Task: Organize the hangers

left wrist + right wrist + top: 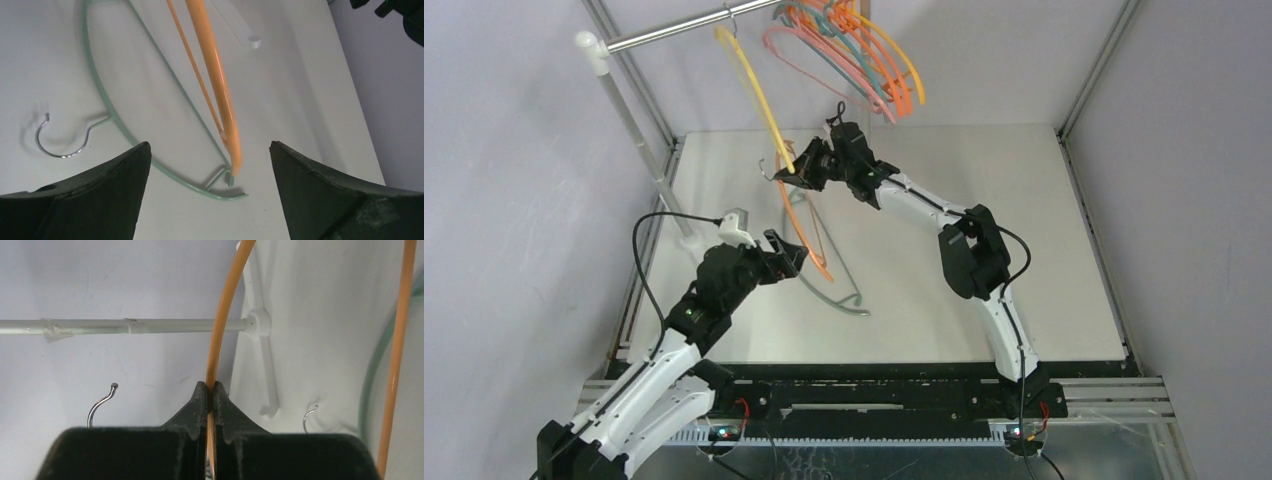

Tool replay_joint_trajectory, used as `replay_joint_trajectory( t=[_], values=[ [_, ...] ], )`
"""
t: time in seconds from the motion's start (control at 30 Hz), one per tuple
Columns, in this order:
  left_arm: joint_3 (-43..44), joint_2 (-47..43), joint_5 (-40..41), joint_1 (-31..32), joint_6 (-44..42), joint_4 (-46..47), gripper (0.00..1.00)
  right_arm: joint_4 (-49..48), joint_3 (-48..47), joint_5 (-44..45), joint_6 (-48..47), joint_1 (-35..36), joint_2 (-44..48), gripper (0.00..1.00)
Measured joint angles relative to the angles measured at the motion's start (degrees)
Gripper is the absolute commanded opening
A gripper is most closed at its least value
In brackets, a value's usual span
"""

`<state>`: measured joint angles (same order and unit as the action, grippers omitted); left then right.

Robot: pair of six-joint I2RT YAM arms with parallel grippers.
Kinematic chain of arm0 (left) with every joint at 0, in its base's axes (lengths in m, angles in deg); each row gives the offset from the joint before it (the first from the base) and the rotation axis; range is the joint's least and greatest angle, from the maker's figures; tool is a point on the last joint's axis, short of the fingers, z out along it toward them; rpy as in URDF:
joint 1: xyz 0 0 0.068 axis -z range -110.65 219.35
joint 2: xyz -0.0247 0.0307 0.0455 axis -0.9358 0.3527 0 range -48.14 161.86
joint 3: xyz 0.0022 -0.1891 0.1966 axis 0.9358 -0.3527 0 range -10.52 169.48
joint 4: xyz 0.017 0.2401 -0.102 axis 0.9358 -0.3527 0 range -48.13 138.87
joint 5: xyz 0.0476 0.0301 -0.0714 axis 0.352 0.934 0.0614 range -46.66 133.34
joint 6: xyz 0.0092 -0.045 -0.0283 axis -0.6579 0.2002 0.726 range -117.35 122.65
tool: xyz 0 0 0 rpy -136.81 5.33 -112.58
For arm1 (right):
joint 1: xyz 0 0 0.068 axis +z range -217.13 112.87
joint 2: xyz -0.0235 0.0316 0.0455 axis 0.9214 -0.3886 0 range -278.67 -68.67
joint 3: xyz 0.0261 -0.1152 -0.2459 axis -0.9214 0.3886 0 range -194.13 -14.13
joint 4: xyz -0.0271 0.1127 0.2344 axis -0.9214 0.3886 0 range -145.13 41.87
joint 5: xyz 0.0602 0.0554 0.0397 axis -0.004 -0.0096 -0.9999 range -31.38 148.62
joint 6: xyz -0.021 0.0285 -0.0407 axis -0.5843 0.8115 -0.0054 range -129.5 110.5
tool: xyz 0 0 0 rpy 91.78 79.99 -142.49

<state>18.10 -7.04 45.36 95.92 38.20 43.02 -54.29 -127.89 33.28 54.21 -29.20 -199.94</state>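
Note:
My right gripper [792, 174] is shut on the thin rod of an orange hanger [809, 235], which slants from the gripper down to the table; the jaws pinch it [210, 390]. A metal hook [101, 401] shows just left of the right fingers. A teal hanger [839, 280] lies flat on the table under the orange one, its hook [60, 145] to the left. My left gripper [790, 256] is open, fingers wide [209, 147], with the orange hanger's lower tip [234, 162] between them and untouched. Several more hangers [854, 50] and a single yellow hanger [754, 90] hang on the rail.
The silver rail [674, 35] crosses the top left, held by a white post [629, 120] that stands at the table's left edge. The white post also shows in the right wrist view [125, 326]. Grey walls close in on both sides of the white table [984, 160].

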Motion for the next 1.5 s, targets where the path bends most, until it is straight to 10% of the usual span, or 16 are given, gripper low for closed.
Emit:
replay_joint_trajectory(
  t=[0.47,1.17,1.5],
  values=[
    [0.0,5.2,12.9,6.2,0.0,1.3,0.94,-6.3,8.9,-8.0,10.8,-0.2,5.3,0.0],
    [0.0,-14.6,12.3,7.8,5.0,-12.3,0.92,-5.7,10.8,-7.5,8.5,-0.4,6.4,0.0],
    [0.8,-5.4,10.3,7.8,5.4,-9.2,0.93,0.3,7.1,-6.2,4.7,1.5,6.3,0.0]
  ],
)
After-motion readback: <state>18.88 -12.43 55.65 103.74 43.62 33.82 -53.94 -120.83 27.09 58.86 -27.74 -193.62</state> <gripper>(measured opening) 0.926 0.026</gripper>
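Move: The orange hanger already hangs from my right fingers. Its near end lies roughly 5 cm right of my open left hand and 6 cm below, neither ahead nor back. The green hanger lies flat about 9 cm ahead of my left hand, 5 cm right and 17 cm below. From my right hand, my left gripper is about 17 cm back, 4 cm right and slightly lower; the rack foot is some 15 cm ahead, 13 cm right, 20 cm down. Keeping my right fingers shut on the orange hanger by its neck, I draw it back about 5 cm towards my left hand, rising a little, dipping, then rising again, with a slight wrist tilt. My left hand stays wide open beside the hanger's near arm: it dips about 2 cm, backs off and up, then eases forward and down, finishing some 2.5 cm back. ##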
